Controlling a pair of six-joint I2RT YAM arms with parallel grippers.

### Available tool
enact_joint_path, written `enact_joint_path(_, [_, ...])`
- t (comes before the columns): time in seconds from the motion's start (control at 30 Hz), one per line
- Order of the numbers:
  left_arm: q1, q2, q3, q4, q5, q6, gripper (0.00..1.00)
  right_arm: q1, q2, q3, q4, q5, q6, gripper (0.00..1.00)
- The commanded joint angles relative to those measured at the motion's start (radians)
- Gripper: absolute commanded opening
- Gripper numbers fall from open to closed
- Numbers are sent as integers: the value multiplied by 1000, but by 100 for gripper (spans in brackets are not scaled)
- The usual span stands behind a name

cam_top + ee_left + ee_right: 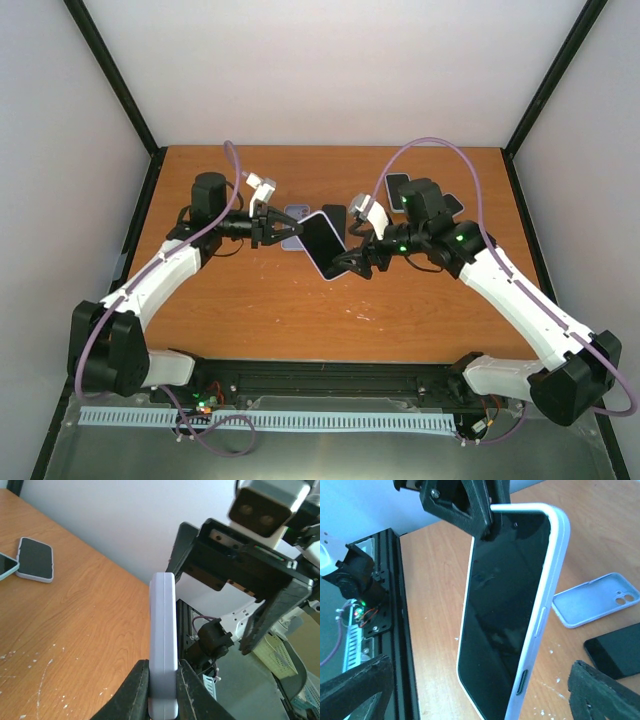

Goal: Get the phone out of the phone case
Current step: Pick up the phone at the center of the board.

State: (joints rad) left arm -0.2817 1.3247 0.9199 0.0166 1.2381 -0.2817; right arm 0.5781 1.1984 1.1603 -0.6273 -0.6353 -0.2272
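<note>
A dark-screened phone in a pale lavender case (325, 245) is held in the air above the middle of the table. My left gripper (275, 230) is shut on its left end. In the left wrist view the case (163, 630) shows edge-on, pinched between my fingers (131, 692). My right gripper (365, 262) is open at the phone's other end. In the right wrist view the phone (507, 610) stands between my wide-apart fingers (355, 687), which are not touching it.
An empty lavender case (595, 600) and a bare dark phone (615, 650) lie on the table behind the held phone. Two more phones (36, 559) lie toward the back right (397, 190). Black rail (402, 630) runs along the near edge.
</note>
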Motion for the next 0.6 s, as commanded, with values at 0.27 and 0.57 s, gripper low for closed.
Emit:
enact_joint_path(0.27, [-42,-47,112,-116,115,176,1,-8,87,59,-60,-185,32,73])
enact_joint_path(0.57, [-57,-37,135,-150,96,212,1,23,102,52,-80,-184,9,45])
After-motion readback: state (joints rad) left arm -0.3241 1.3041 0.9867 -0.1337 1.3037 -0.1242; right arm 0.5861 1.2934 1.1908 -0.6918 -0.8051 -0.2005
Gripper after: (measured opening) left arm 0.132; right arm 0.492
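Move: The phone in its case already hangs from the left gripper, which holds its far left corner; its middle is about 5 cm to that hand's right, 4 cm back and 1 cm lower. From the open right gripper it lies some 6 cm left and 3 cm ahead, level. On the table roughly 25 cm below the right hand, the black phone is about 15 cm ahead and 4 cm left, the empty case 15 cm ahead and 14 cm left. Bring the right gripper in a couple of centimetres each left and back, sinking slightly, with its fingers astride the near right end of the cased phone; roll it some 10 degrees so its far side dips, and close the fingers to about half open. Meanwhile keep the left pinch on the phone's corner and draw it about 3 cm back and a little up, turning slightly clockwise. ##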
